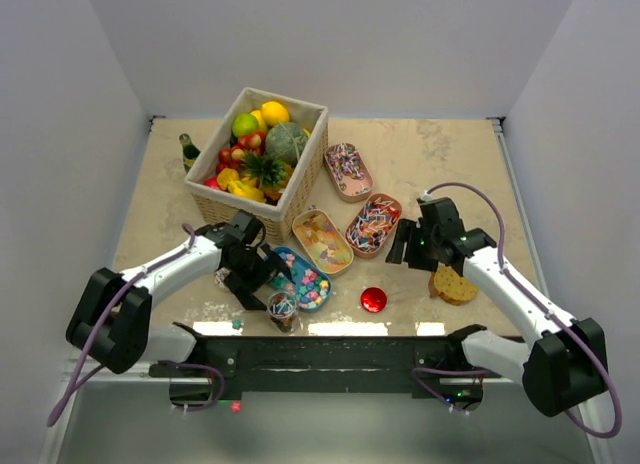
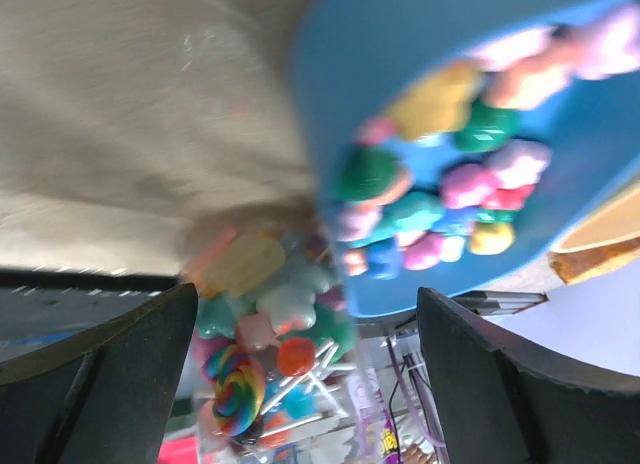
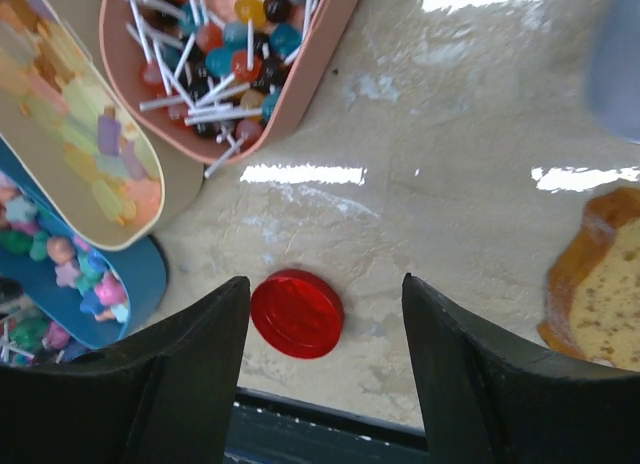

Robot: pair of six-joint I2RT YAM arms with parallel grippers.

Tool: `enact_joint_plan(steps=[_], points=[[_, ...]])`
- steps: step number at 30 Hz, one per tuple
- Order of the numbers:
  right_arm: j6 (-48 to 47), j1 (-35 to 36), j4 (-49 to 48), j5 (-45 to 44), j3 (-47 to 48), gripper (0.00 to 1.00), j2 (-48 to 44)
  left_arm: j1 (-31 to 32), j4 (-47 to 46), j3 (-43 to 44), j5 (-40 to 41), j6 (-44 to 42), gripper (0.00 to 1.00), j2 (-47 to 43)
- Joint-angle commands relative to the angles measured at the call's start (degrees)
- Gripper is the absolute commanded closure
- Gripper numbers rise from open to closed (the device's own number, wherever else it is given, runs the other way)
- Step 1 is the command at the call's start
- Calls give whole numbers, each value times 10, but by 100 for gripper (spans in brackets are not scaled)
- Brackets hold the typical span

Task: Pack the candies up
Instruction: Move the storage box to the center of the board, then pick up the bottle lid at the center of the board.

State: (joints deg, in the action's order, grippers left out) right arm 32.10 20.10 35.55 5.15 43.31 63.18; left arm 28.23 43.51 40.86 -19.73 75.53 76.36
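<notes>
The candies lie in several oval trays: pastel pieces in a blue tray [image 1: 303, 279] [image 2: 470, 124] [image 3: 60, 284], orange-yellow gummies in a beige tray [image 1: 322, 241] [image 3: 75, 134], lollipops in a pink tray [image 1: 373, 224] [image 3: 225, 59], and striped wrapped ones in a farther pink tray [image 1: 348, 171]. A small clear jar [image 1: 283, 309] [image 2: 265, 354] holds mixed candies and a rainbow lollipop. My left gripper [image 1: 268, 284] [image 2: 308, 294] is open, its fingers either side of the jar without touching it. My right gripper [image 1: 402, 244] [image 3: 325, 284] is open behind and to the right of a red lid [image 1: 374, 299] [image 3: 297, 313].
A wicker basket [image 1: 305, 174] of toy fruit stands at the back left, with a green bottle [image 1: 189, 151] beside it. A brown cookie [image 1: 453, 284] [image 3: 600, 294] lies under the right arm. The table's near edge [image 3: 330, 424] is just below the red lid.
</notes>
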Motion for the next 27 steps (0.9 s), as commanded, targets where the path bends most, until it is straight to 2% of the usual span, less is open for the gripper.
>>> enact_joint_plan(steps=[1,10,15,16,24,27], points=[[-30,19,0,73,-38,36,10,20,-84,43,-13,15,6,26],[-13,51,-25,74,-41,39,36,46,-108,87,-10,4,7,92],[-21,85,-43,74,-42,45,95,45,-115,105,-6,-20,7,101],[-20,103,-46,71,-42,49,104,46,-106,109,0,-26,8,101],[10,138,-56,7,-53,57,130,45,-16,156,81,-78,8,71],[11,139,-59,0,-55,68,142,45,46,150,130,-87,8,39]])
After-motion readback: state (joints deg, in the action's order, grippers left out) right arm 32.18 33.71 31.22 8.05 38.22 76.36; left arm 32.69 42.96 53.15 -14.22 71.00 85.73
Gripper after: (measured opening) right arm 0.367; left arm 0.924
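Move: The storage box, the clear candy jar, stands close in front of the left hand's fingers, roughly 4 cm back, 4 cm to the right and 3 cm below. The blue tray's middle is some 8 cm right and 4 cm ahead, the donut about 9 cm left and 4 cm ahead. For the right hand, the red lid lies about 8 cm back, 7 cm left and 10 cm down; the bread is 12 cm right and 4 cm back, the lollipop tray 7 cm left and 11 cm ahead. The storage box is left behind as the wide-open left hand goes about 4 cm forward and 4 cm right, over the near-left end of the blue tray, then eases slightly back left and up. Towards the red lid the right hand sinks some 7 cm while drawing about 6 cm back and 5 cm left, turning 15 degrees counter-clockwise, tipping steeper and partly closing its fingers above it. ##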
